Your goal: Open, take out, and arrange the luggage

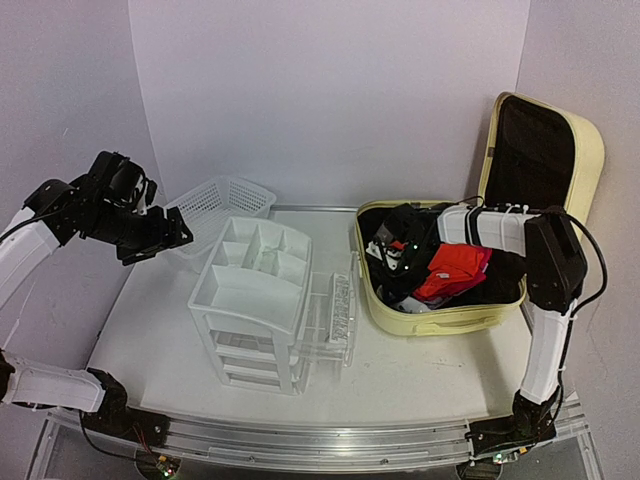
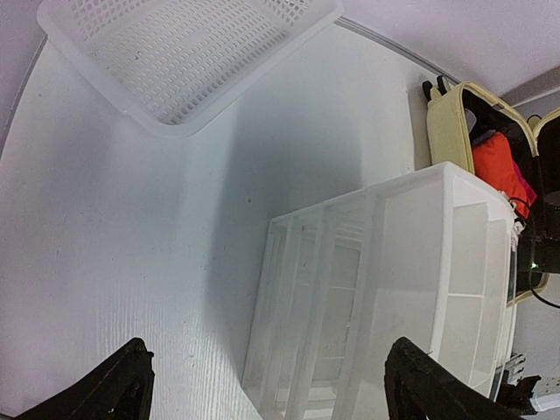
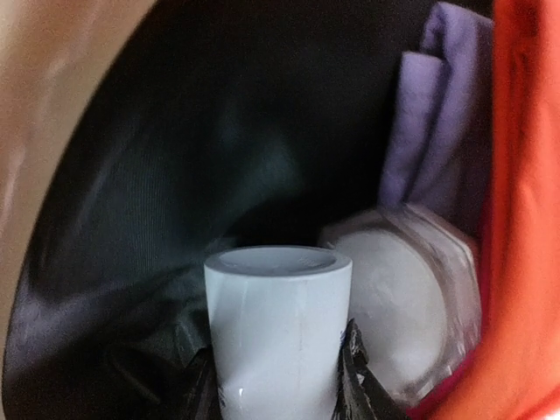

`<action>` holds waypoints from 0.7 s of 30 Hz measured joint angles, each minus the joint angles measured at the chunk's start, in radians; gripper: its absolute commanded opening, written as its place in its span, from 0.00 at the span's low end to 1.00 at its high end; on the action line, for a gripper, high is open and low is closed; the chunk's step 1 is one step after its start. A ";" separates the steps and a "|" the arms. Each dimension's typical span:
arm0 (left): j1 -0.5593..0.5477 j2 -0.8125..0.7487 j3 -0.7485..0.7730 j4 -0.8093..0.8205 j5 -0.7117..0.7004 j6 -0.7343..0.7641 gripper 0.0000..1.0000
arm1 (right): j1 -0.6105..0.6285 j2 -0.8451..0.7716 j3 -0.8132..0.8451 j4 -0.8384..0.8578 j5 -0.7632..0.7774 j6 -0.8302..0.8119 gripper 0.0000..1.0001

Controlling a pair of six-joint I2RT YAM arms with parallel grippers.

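Observation:
The pale yellow luggage [image 1: 440, 322] lies open at the right of the table, its lid [image 1: 545, 150] standing up and black lining showing. Inside it are a red cloth [image 1: 455, 272] and dark items. My right gripper [image 1: 395, 252] reaches into its left half. In the right wrist view, the right gripper [image 3: 276, 385] has its fingers pressed on both sides of a white cylindrical bottle [image 3: 276, 324]. My left gripper [image 1: 165, 235] hangs open and empty above the table's left side; its fingers [image 2: 122, 385] stand wide apart. The luggage [image 2: 446, 122] shows far right in that view.
A white mesh basket [image 1: 225, 205] sits at the back left. A white drawer organizer [image 1: 255, 290] stands mid-table with a clear drawer [image 1: 330, 310] pulled out toward the luggage. Beside the bottle lie a round clear-lidded jar [image 3: 411, 306] and purple cloth [image 3: 437, 114].

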 measured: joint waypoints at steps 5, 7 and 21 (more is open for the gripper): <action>0.000 0.000 -0.002 0.002 0.001 -0.004 0.92 | 0.000 -0.068 -0.013 -0.006 0.019 0.035 0.24; 0.000 0.000 -0.002 0.002 0.002 -0.004 0.92 | -0.002 -0.110 -0.023 0.001 0.025 0.057 0.23; 0.000 0.000 -0.002 0.003 0.016 -0.005 0.92 | -0.002 -0.200 -0.037 0.064 0.091 0.421 0.18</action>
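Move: The right hand is down in the suitcase, already gripping the white bottle. The pulled-out clear drawer, where it probably goes, lies about 13 cm left, 5 cm back and slightly higher. The white cabinet is some 27 cm left and 6 cm back. The clear jar is about 3 cm ahead and 1 cm left, the red shirt 11 cm right and 6 cm ahead. From the left hand, the drawer is some 28 cm right, 5 cm back and well below. Lifting the white bottle out from between the clear jar and the red shirt, the right hand rises about 7 cm, quickly at first, then easing. As the rise slows, the wrist swings some 25 degrees clockwise, with a small tilt and a slight forward drift. The fingers keep their hold throughout. ##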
